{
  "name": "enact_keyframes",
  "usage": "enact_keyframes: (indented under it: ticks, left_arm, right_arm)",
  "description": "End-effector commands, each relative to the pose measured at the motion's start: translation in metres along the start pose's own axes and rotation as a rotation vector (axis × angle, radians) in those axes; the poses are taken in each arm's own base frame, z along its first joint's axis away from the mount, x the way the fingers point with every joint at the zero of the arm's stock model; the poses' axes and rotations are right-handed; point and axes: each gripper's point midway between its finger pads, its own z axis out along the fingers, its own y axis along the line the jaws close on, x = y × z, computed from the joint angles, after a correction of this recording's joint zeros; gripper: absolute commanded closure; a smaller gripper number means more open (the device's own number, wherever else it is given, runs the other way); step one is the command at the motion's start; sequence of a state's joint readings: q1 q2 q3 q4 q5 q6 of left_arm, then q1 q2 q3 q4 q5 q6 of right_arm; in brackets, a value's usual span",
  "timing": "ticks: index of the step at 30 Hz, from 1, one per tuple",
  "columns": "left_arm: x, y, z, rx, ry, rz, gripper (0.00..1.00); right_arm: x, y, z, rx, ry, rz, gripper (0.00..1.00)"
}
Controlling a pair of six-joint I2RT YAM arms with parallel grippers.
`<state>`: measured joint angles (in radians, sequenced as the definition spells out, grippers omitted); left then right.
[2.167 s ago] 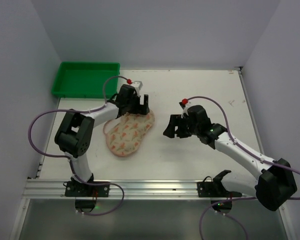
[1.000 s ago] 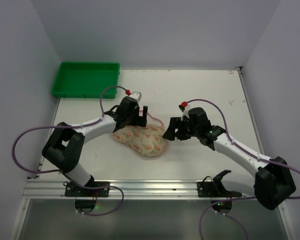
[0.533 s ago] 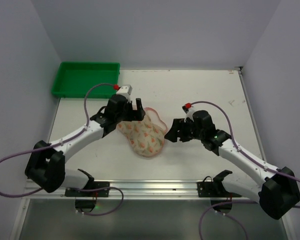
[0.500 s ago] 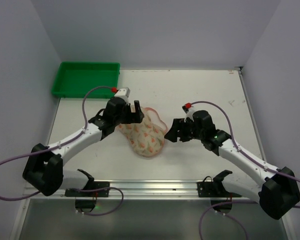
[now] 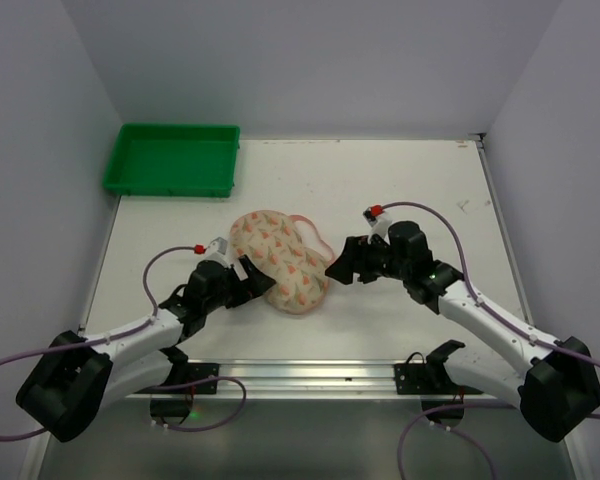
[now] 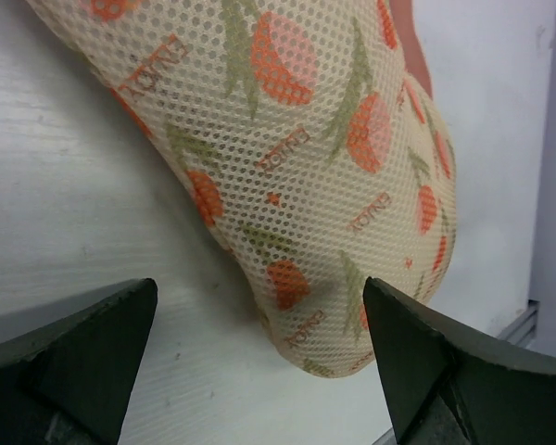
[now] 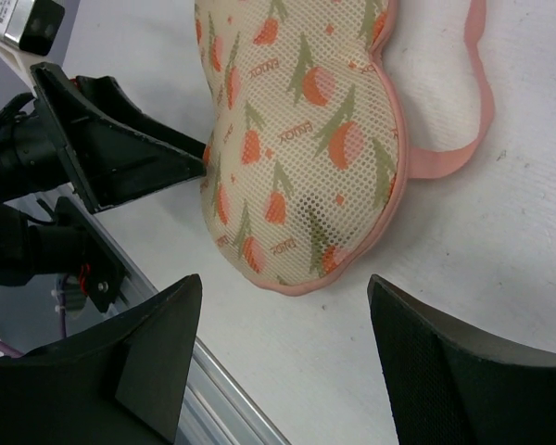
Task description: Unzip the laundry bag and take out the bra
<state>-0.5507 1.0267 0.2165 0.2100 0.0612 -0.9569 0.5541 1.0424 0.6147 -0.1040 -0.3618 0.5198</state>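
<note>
The laundry bag (image 5: 280,262) lies mid-table, a cream mesh peanut shape with orange print and a pink rim, and it looks closed. Its pink loop (image 5: 316,233) curls out at the far right side. My left gripper (image 5: 251,281) sits low at the bag's near-left edge, open; in the left wrist view the laundry bag's rounded end (image 6: 315,185) lies just ahead of the left gripper (image 6: 259,357). My right gripper (image 5: 336,268) hovers open just right of the bag; below the right gripper (image 7: 287,348) I see the laundry bag (image 7: 296,148). The bra is hidden.
A green tray (image 5: 170,160) stands at the far left corner. The metal rail (image 5: 280,375) runs along the table's near edge. The left arm's black wrist (image 7: 102,158) shows close to the bag in the right wrist view.
The bag has been dragged right and turned. My left gripper has since left the bag's far-left end and pulled back to its near-left side. The right gripper barely moved.
</note>
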Motion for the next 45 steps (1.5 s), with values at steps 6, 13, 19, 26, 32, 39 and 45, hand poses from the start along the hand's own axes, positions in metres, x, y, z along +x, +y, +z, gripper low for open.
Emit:
enact_keyframes:
  ticks: [6, 13, 19, 26, 32, 39, 45]
  left_arm:
    - [-0.008, -0.041, 0.011, 0.254, -0.052, -0.098, 0.08]
    - [-0.015, -0.072, 0.014, 0.361, -0.034, -0.092, 0.7]
    - [-0.049, -0.113, 0.01, 0.401, -0.103, -0.105, 0.98]
    - [-0.074, -0.127, 0.009, 0.353, -0.145, -0.267, 1.0]
    - [-0.077, -0.122, 0.014, 0.292, -0.138, -0.36, 1.0]
    - [-0.078, -0.123, 0.015, 0.271, -0.131, -0.386, 1.0]
    - [-0.083, -0.125, 0.014, 0.264, -0.147, -0.414, 1.0]
  right_arm:
    - [-0.01, 0.017, -0.004, -0.089, -0.047, -0.051, 0.25]
    - [-0.008, 0.017, -0.006, -0.093, -0.049, -0.075, 0.25]
    - [-0.004, 0.028, -0.004, -0.06, -0.053, -0.147, 0.25]
    - [0.02, 0.056, 0.013, -0.086, -0.001, -0.172, 0.33]
    - [0.016, 0.063, 0.023, -0.058, -0.008, -0.177, 0.5]
    - [0.013, 0.066, 0.04, -0.055, -0.011, -0.15, 0.58]
    - [0.012, 0.069, 0.055, -0.065, -0.01, -0.114, 0.58]
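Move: The laundry bag lies slantwise between the hands. Its middle is about 6 cm ahead of the left hand, 5 cm to its right and 3 cm below, while its near-left edge is only some 4 cm to the right and 1 cm ahead. The pink strap loops on the table about 12 cm ahead of that hand and 13 cm right. From the right hand, the bag's middle is roughly 14 cm left, 5 cm ahead and 12 cm below. The left fingers pinch the laundry bag's near-left edge, slipping about 3 cm rightward at table level and shutting fully, then lift it some 8 cm while carrying it forward and a little more right, rolling about 20 degrees left side down. The right hand swings about 7 cm left with some backward travel, sinking slightly, towards the bag's near end, its fingers half closing without visible contact. ##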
